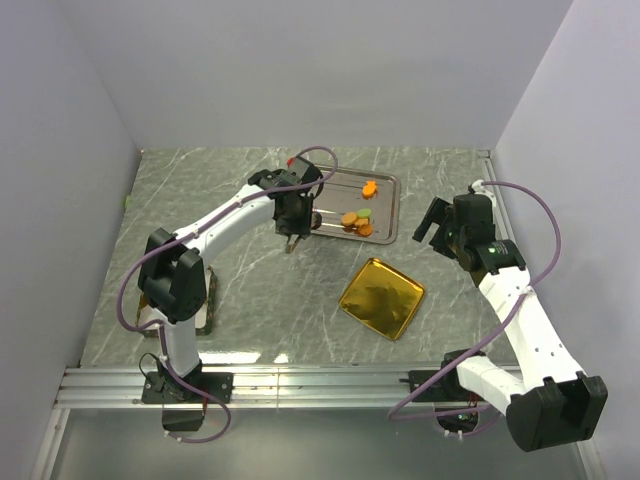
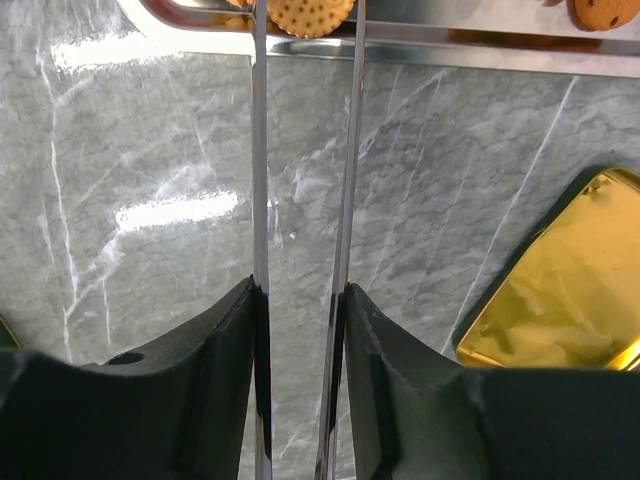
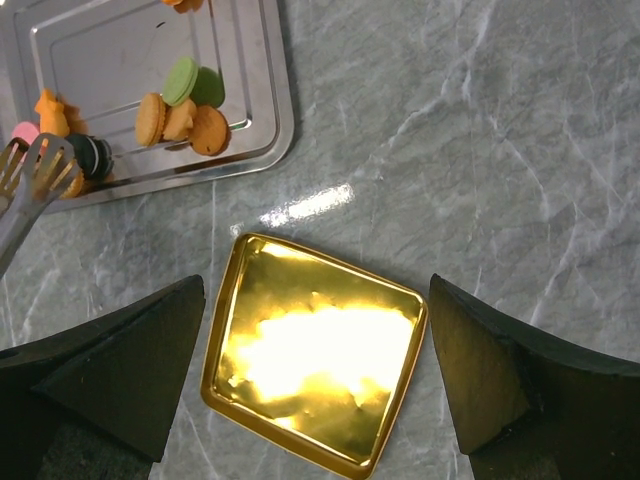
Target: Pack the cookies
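The cookies (image 1: pixel 356 222) lie on a silver tray (image 1: pixel 388 196): orange ones, a green one (image 3: pixel 181 80), a pink one (image 3: pixel 22 133) and a dark one (image 3: pixel 93 156). My left gripper (image 1: pixel 293 224) is shut on a pair of metal tongs (image 2: pixel 258 150), whose blades reach onto the tray's near edge. A tan dotted cookie (image 2: pixel 310 14) sits between the blade tips. My right gripper (image 3: pixel 318 285) hangs open above the marble table, holding nothing.
The gold tray (image 1: pixel 349 300) sits on the marble table in front of the silver tray. A second orange cookie (image 1: pixel 370 187) lies further back on the silver tray. White walls close in both sides and the back.
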Robot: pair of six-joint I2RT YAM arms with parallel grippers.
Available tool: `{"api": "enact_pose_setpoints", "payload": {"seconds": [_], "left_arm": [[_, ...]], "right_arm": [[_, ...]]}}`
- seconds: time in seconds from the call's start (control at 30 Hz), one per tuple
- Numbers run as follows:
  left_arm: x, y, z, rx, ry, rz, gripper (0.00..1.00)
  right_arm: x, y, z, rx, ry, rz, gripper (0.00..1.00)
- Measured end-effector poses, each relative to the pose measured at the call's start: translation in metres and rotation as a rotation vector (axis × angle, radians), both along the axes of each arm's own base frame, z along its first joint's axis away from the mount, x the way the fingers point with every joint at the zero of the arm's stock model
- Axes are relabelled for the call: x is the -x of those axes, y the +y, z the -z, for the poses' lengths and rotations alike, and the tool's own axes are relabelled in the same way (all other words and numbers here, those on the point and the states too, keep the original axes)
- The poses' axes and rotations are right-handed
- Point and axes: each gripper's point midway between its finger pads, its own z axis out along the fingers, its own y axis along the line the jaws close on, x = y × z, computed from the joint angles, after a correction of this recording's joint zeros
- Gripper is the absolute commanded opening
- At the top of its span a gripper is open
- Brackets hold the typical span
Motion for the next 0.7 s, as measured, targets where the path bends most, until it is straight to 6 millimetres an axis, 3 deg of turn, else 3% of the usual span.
{"api": "enact_pose_setpoints", "payload": {"seconds": [0.17,0.37,0.5,0.6,0.7], "left_arm": [[0.001,0.003,-0.011,-0.012,-0.002,-0.01,0.36],[0.001,0.014,-0.056,0.004,-0.075,-0.067,0.35],[0.022,0.04,-0.093,0.05,-0.126,-0.142,0.36],[0.055,0.074,-0.117,0.086,-0.153,-0.226,0.37],[0.089,0.106,-0.126,0.1,-0.162,-0.311,0.38]], "right_arm": [[0.0,0.004,0.0,0.0,0.0,-0.014,0.99],[-0.007,0.014,-0.013,-0.005,-0.017,-0.043,0.98],[-0.015,0.023,-0.028,-0.018,-0.045,-0.067,0.98],[-0.02,0.032,-0.034,-0.032,-0.051,-0.088,0.98],[-0.022,0.039,-0.034,-0.048,-0.046,-0.109,0.97]]}}
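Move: The left hand holds the tongs, their tips already shut on an orange cookie about 6 cm ahead, 2 cm right and 11 cm below. It is bound for the box of white cups, roughly 28 cm to its left, 13 cm back and 11 cm down. Beside that cookie the black cookie lies some 6 cm ahead and 4 cm right of the hand, the pink cookie 9 cm ahead and 2 cm left. From the right hand the box is about 60 cm left, 8 cm back. Keeping its grip on the tongs, the left hand lifts the pinched orange cookie nearly straight up off the tray at first, then sweeps left and back towards the box while still rising, about 12 cm up and 14 cm across in all, as it turns some 20 degrees counter-clockwise and its fingers tip slightly outward. The empty right hand, fingers still wide open, drifts about 4 cm left and nearly as far up, touching nothing. ##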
